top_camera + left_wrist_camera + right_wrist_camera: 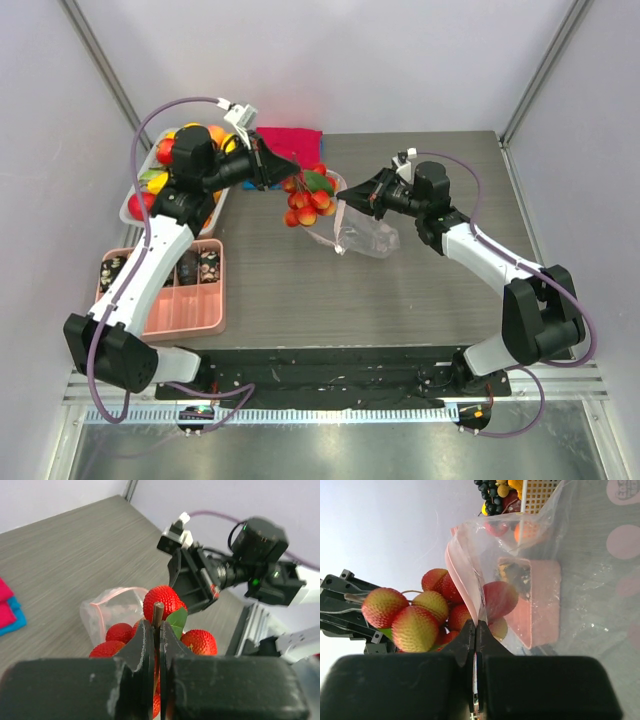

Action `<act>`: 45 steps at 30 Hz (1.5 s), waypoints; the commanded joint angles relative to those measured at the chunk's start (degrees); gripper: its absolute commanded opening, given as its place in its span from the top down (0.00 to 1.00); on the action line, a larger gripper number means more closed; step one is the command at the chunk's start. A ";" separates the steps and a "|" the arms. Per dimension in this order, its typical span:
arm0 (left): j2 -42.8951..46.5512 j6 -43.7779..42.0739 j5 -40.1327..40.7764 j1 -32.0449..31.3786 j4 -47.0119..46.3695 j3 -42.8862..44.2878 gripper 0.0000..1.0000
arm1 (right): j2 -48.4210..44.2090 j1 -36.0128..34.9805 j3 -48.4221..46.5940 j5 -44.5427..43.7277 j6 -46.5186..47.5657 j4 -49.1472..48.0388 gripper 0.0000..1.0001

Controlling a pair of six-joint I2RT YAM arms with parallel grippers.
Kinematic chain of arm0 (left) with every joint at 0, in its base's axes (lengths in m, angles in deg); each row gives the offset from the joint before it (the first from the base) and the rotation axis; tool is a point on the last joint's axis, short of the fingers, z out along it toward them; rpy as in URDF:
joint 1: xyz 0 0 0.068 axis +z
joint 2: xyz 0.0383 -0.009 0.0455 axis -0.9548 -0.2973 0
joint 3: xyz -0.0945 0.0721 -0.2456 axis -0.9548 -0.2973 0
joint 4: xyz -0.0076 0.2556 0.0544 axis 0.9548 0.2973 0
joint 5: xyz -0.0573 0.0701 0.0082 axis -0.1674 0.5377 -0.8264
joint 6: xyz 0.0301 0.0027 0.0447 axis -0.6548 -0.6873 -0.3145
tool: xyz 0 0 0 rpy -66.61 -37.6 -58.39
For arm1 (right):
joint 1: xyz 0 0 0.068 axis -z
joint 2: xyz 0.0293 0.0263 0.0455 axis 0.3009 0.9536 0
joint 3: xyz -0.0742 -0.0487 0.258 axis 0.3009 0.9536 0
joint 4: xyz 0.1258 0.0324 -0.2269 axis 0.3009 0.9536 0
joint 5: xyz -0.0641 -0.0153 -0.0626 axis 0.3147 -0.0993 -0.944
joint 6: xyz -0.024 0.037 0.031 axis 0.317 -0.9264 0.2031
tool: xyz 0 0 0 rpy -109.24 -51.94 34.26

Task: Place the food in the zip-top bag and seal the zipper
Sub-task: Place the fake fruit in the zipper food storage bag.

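My left gripper [283,170] is shut on the brown stem [158,613] of a bunch of toy strawberries [308,203], red and yellow with green leaves, and holds it in the air just left of the bag's mouth. The clear zip-top bag [368,238] with pink dots lies mid-table, its mouth lifted. My right gripper [345,197] is shut on the bag's mouth edge at the pale-pink zipper strip [460,575]. In the right wrist view the strawberries [415,625] hang right beside the strip, some seen through the bag [580,580]. In the left wrist view the bag [107,611] lies below the strawberries [162,600].
A white basket [133,205] with more toy fruit stands at the far left. A pink compartment tray [190,305] lies in front of it. A red folded cloth [290,140] lies at the back, also in the left wrist view [7,611].
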 commanded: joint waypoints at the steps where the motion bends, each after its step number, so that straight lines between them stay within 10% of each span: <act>1: 1.34 -13.91 1.26 -0.36 6.75 -0.31 1.00 | -0.03 0.45 -1.88 0.74 -0.92 -4.04 0.99; 22: -9.99 -34.95 19.46 -14.78 33.64 13.57 1.00 | 0.33 -3.06 -6.54 2.32 4.70 -5.10 0.99; 45: -18.00 -7.04 10.32 -11.27 37.52 24.29 1.00 | -1.52 -5.26 -6.37 4.61 19.01 3.33 0.99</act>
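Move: Under and slightly right of the left fingers, which hold its stem, hangs the red fruit bunch, its middle about 6 cm down, 3 cm right and 2 cm back. The bag's mouth is some 8 cm right, 2 cm back and 15 cm below; the right fingertips on its rim are about 10 cm right, level ahead, 10 cm lower. From the right hand the mouth is roughly 2 cm left, 2 cm back, 5 cm below. Lowering the bunch by its stem, the left hand drops about 14 cm towards the bag's mouth, easing some 5 cm right and tipping its fingers downward by 30 degrees or more, until it is beside the right gripper. The right hand keeps its pinch on the rim and draws it about 3 cm left and slightly less back, with a small counter-clockwise turn. ##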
